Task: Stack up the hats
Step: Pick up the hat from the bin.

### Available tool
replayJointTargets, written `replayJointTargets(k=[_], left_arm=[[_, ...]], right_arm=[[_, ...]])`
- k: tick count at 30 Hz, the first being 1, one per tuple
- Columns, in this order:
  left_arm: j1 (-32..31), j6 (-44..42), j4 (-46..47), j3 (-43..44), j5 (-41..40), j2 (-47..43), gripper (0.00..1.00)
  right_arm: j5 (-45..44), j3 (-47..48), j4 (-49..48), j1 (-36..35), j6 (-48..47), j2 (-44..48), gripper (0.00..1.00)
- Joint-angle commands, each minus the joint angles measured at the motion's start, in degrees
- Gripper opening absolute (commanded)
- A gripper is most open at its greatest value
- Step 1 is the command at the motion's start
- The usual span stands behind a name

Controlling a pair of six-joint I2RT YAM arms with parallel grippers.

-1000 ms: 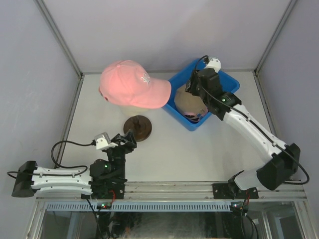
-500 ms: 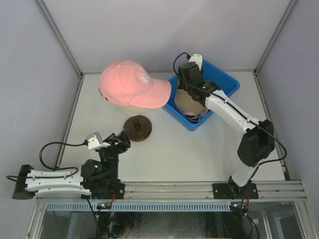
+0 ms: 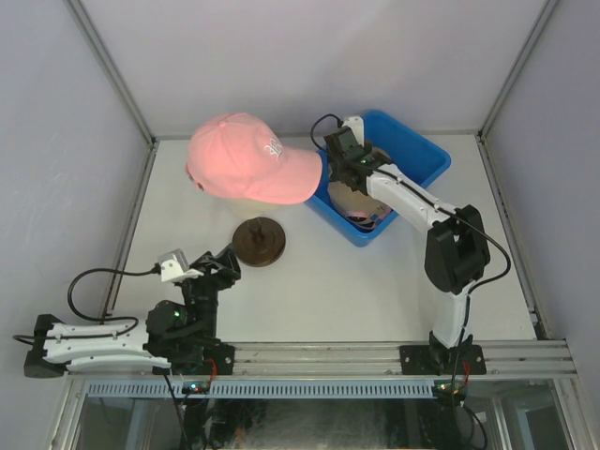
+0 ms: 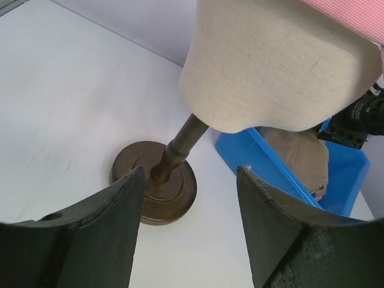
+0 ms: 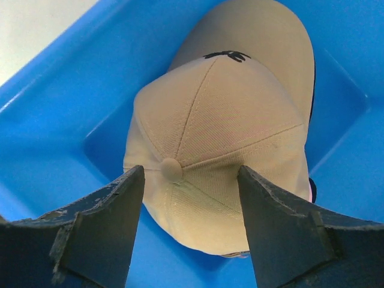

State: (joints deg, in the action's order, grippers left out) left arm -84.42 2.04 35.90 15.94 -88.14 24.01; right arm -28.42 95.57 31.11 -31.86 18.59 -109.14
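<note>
A pink hat (image 3: 248,159) sits on the beige mannequin head (image 4: 270,66), and its edge (image 4: 354,18) shows at the top right of the left wrist view. A tan hat (image 5: 222,132) with a dark embroidered mark lies crown-up in the blue bin (image 3: 412,155). A dark and pink edge peeks from under it. My right gripper (image 5: 191,180) hangs open just above the tan hat's top button, touching nothing. It sits over the bin's left part (image 3: 345,159). My left gripper (image 3: 225,267) stands open and empty, facing the head's brown base (image 4: 153,189).
The mannequin's round brown base (image 3: 259,240) stands mid-table, left of the bin. The bin's near wall (image 4: 252,156) lies just right of the stand. Grey enclosure walls ring the white table (image 3: 319,281).
My right arm has come down to hang over the tan hat, and its jaws have widened. The left arm has shifted a little to the left.
</note>
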Motion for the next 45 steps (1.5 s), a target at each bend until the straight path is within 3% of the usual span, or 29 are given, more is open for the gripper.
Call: replayJointTargets(k=[1, 4, 9, 11, 34, 45], left_arm=[[-0.39, 0.58, -0.70, 0.92, 2.42, -0.63, 0.67], [-0.39, 0.75, -0.74, 0.92, 2.36, -0.42, 0.67], [-0.39, 0.86, -0.61, 1.18, 2.18, 0.36, 0.67], [-0.44, 0.94, -0.66, 1.28, 2.10, 0.64, 0.67], [-0.39, -1.59, -0.83, 4.38, 1.74, 2.17, 0.68], [-0.39, -2.65, -3.76, 8.07, 2.72, 2.34, 0.67]], right_arm=[[-2.52, 3.30, 1.33, 0.46, 0.00, -1.26, 0.62], [-2.83, 3.84, 2.38, 0.94, 0.45, -2.32, 0.55], [-2.47, 3.79, 2.94, 1.86, 0.91, -2.70, 0.14], [-2.66, 3.48, 2.71, 1.84, 1.10, -2.02, 0.02], [-2.28, 1.63, -0.63, 1.60, 1.65, 14.46, 0.00], [-4.54, 4.30, 3.87, 3.11, 8.76, 24.07, 0.00]])
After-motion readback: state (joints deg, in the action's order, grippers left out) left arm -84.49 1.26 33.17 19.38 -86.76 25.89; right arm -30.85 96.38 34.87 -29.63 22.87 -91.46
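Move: The beige hat's crown lies just under the right hand's open fingers, its middle about 3 cm ahead, 2 cm right and 6 cm below. The pink hat beneath it is level with the hand, 3 cm right and 11 cm below, while the blue bin's middle is some 2 cm ahead and 5 cm right. The capped head stands about 14 cm back and 21 cm left. From the left hand the beige hat is roughly 30 cm ahead and 31 cm right. The right hand sinks another 1.5 cm onto the beige hat's crown, edging about as far to its right while the open fingers close and pinch a fold of cloth near the top button. Keeping that pinch, the hand lifts the hat some 15 cm straight off the pink one, drawing back and to the right by 3 to 4 cm as the fingertips tilt up about 15 degrees. ##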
